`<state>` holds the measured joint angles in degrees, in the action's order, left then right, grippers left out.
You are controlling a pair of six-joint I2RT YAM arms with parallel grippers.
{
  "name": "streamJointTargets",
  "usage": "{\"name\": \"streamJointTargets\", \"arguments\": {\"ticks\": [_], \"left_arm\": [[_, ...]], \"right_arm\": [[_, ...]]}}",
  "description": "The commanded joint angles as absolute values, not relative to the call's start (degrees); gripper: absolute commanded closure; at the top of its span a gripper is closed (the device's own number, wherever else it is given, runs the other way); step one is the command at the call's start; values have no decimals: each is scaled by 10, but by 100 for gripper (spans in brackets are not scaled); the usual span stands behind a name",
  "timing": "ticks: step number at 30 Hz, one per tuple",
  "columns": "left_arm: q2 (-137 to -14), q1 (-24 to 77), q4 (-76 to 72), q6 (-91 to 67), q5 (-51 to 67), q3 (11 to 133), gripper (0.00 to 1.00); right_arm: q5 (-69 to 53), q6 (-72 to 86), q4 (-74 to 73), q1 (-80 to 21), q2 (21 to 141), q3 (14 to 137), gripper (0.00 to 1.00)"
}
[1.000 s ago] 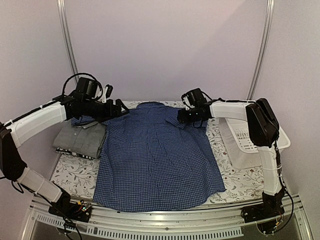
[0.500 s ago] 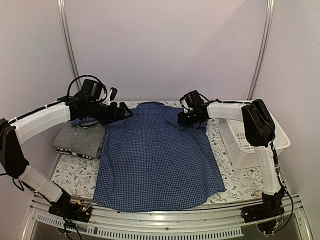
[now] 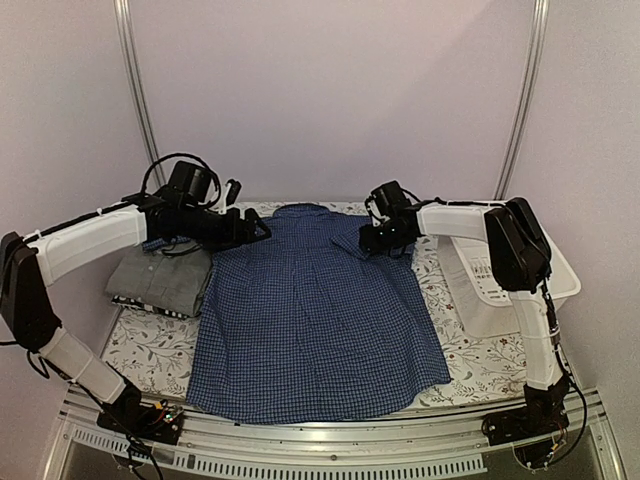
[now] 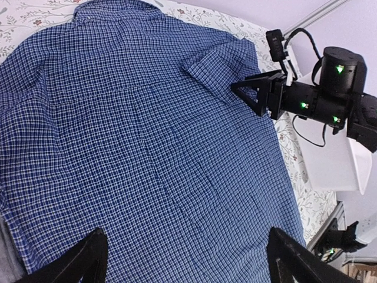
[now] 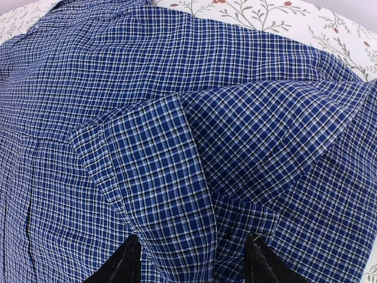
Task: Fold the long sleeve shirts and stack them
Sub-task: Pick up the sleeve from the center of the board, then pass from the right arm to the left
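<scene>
A dark blue checked long sleeve shirt lies spread flat on the table, back up, collar at the far side. My left gripper hovers over its left shoulder, open wide with only flat cloth below the jaws. My right gripper sits low at the right shoulder, where the sleeve is folded back onto the shirt. Its jaws stand apart astride that fold. A folded grey shirt lies on a darker striped one at the left.
A white plastic basket stands at the right edge of the table, close beside the right arm. The floral tablecloth shows around the shirt. The folded pile sits under the left arm.
The left arm has moved only a little, its gripper still over the blue shirt's left shoulder. The right gripper has stayed at the folded sleeve; its jaws have narrowed slightly and are still closing.
</scene>
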<state>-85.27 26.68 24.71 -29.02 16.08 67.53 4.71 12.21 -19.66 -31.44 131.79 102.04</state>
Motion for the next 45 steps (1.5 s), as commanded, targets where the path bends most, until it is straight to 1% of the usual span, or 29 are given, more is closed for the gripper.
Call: {"name": "streamJointTargets", "arguments": {"ticks": [1, 2, 3, 5, 7, 9, 21, 23, 28, 32, 34, 36, 39, 45], "left_arm": [[-863, 276, 236, -291, 166, 685, 7], [-864, 277, 236, -291, 168, 684, 7], [-865, 277, 233, -292, 171, 684, 7], [-868, 278, 227, -295, 177, 681, 7], [-871, 277, 221, -297, 185, 679, 7], [-875, 277, 214, -299, 191, 679, 8], [-935, 283, 143, -338, 281, 685, 25], [-948, 288, 129, -340, 288, 686, 27], [-989, 294, 88, -337, 296, 695, 29], [-1027, 296, 69, -394, 337, 716, 35], [-1046, 298, 47, -442, 354, 711, 35], [-1054, 302, -10, -491, 369, 695, 37], [-1056, 308, -66, -550, 360, 674, 36], [-1093, 314, -49, -580, 328, 705, 32]], "right_arm": [[7, 137, -203, -313, 1334, 1031, 49], [-9, 139, -203, -313, 1333, 1030, 55], [-21, 141, -202, -313, 1328, 1028, 65], [-33, 144, -202, -314, 1318, 1022, 81], [-39, 148, -201, -315, 1298, 1014, 93], [-41, 149, -199, -319, 1277, 1003, 100], [-71, 122, -132, -384, 1129, 883, 100], [-86, 126, -123, -390, 1115, 872, 100], [-113, 125, -99, -405, 1091, 841, 100], [-109, 127, -80, -414, 1086, 815, 98], [-104, 131, -62, -425, 1086, 800, 98], [-94, 131, -53, -437, 1091, 794, 98], [-89, 131, -41, -452, 1112, 794, 98], [-101, 138, -10, -466, 1153, 796, 97]]}}
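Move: The sleeve's cuff end lies folded in on the shirt, just under the right fingers, its middle about 3 cm to their left and 2 cm below. From the right hand, the collar is some 12 cm ahead and 22 cm left, the shirt body's middle around 20 cm back and 17 cm left, and the white basket about 40 cm right and 8 cm back. From the left hand, the cuff end is about 15 cm ahead, 31 cm right and 16 cm down. The sleeve's end gets pinched between the closing right fingers, lifted about 10 cm and carried back and left, some 15 and 11 cm in all, dipping a little late on as the wrist turns about 25 degrees counter-clockwise. The left hand comes right about 10 cm and down 6 towards the sleeve, empty, its left side rolling down and its fingers narrowing but still open. ##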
